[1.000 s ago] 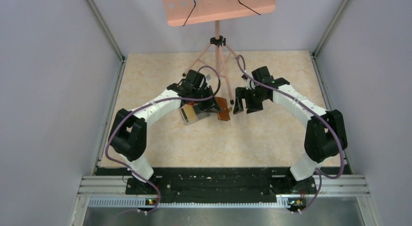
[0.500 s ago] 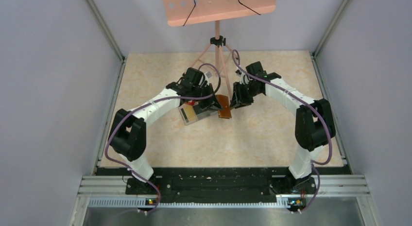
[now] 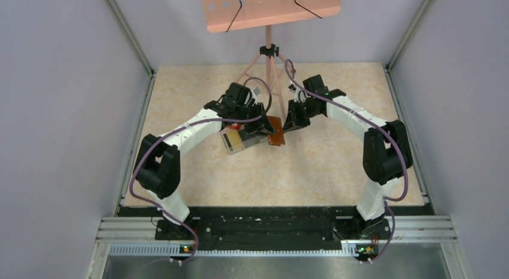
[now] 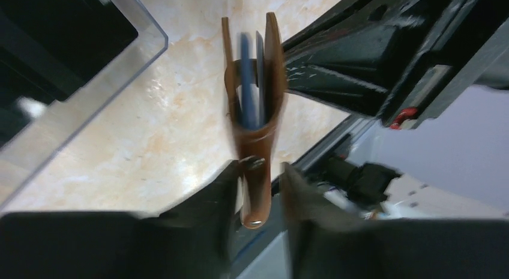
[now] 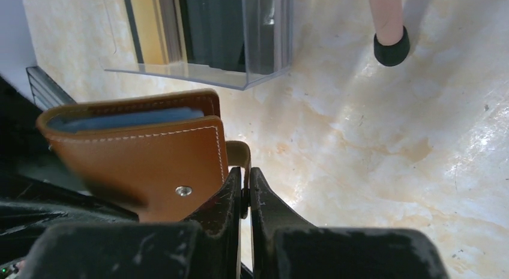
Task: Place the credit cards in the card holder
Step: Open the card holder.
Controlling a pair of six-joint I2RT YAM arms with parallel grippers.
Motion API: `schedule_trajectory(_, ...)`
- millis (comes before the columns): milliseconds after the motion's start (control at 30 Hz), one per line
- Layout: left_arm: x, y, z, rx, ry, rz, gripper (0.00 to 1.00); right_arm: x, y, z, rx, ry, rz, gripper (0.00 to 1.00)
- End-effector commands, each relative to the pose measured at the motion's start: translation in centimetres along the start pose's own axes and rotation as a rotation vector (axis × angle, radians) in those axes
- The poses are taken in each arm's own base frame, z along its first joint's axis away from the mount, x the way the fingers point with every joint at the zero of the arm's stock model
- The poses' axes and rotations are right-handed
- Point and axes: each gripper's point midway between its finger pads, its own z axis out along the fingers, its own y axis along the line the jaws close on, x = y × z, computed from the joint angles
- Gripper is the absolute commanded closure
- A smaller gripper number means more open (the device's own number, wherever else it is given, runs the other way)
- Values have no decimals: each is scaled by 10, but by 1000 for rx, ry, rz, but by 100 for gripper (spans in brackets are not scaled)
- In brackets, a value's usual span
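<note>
The brown card holder (image 3: 277, 132) is held off the table between both arms. In the left wrist view I see the card holder (image 4: 255, 129) edge-on with a blue credit card (image 4: 245, 90) inside it. Its lower end sits between the fingers of my left gripper (image 4: 261, 171), which is slightly open, with a gap showing on each side. My right gripper (image 5: 246, 177) is shut on the holder's snap strap (image 5: 239, 154). The blue card (image 5: 129, 119) shows in the fold. A tan-yellow card (image 5: 147, 27) and dark cards (image 5: 210, 27) stand in the clear box.
The clear plastic box (image 3: 237, 141) lies on the table under my left gripper (image 3: 262, 126). A pink music stand (image 3: 269, 57) stands behind, one rubber foot (image 5: 390, 48) close to the box. Grey walls close in both sides.
My right gripper has swung left to the card holder and shut on its strap. My left jaws have eased apart a little around the holder.
</note>
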Motion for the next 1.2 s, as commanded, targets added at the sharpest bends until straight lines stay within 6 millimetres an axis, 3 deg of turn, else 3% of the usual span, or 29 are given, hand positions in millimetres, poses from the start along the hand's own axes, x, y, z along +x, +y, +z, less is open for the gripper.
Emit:
schedule_trajectory(0, -26, -24, -26, 25, -136, 132, 46, -32, 45, -44, -112, -152, -158, 100)
schedule_trajectory(67, -36, -22, -42, -27, -220, 203, 29, -43, 61, -65, -133, -211, -224, 100)
schedule_trajectory(100, -41, -18, -51, -65, -265, 242, 10, -47, 71, -76, -160, -235, -268, 100)
schedule_trajectory(133, -47, -15, -62, -105, -315, 291, 2, -48, 83, -85, -198, -250, -310, 100)
schedule_trajectory(200, -59, -9, -82, -177, -413, 361, 1, -48, 105, -104, -279, -269, -401, 100)
schedule_trajectory(333, -72, -16, -117, -199, -525, 543, 1, -41, 139, -132, -416, -275, -520, 100)
schedule_trajectory(467, -75, -27, -138, -145, -526, 740, 1, -31, 156, -146, -519, -253, -575, 100)
schedule_trajectory(833, -27, -66, -126, 287, -392, 1201, 5, -13, 180, -164, -698, -199, -606, 100)
schedule_trajectory(967, -19, -74, -119, 392, -405, 1227, 4, -10, 183, -167, -733, -183, -601, 100)
schedule_trajectory(1167, -24, -81, -106, 419, -392, 1209, 4, -5, 186, -169, -776, -160, -591, 100)
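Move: The card holder's middle is only about 3 cm right of the left fingertips, 1 cm ahead and 2 cm lower; the clear tray lies some 7 cm ahead, 8 cm left and 15 cm below that hand. From the right fingers, already shut on the strap, the holder's middle sits about 2 cm left, 2 cm back and 2 cm higher, the tripod's black foot roughly 10 cm ahead, 1 cm right and 11 cm below. Up by some 20 cm, and back about 8 cm with a little left, the right hand lifts the card holder by its strap, turning some 50 degrees while its pinch stays shut. The left hand opens wide and lets go, backs off up and left, then swings right and back again, rolling about 70 degrees, its fingers left open beside the holder. ##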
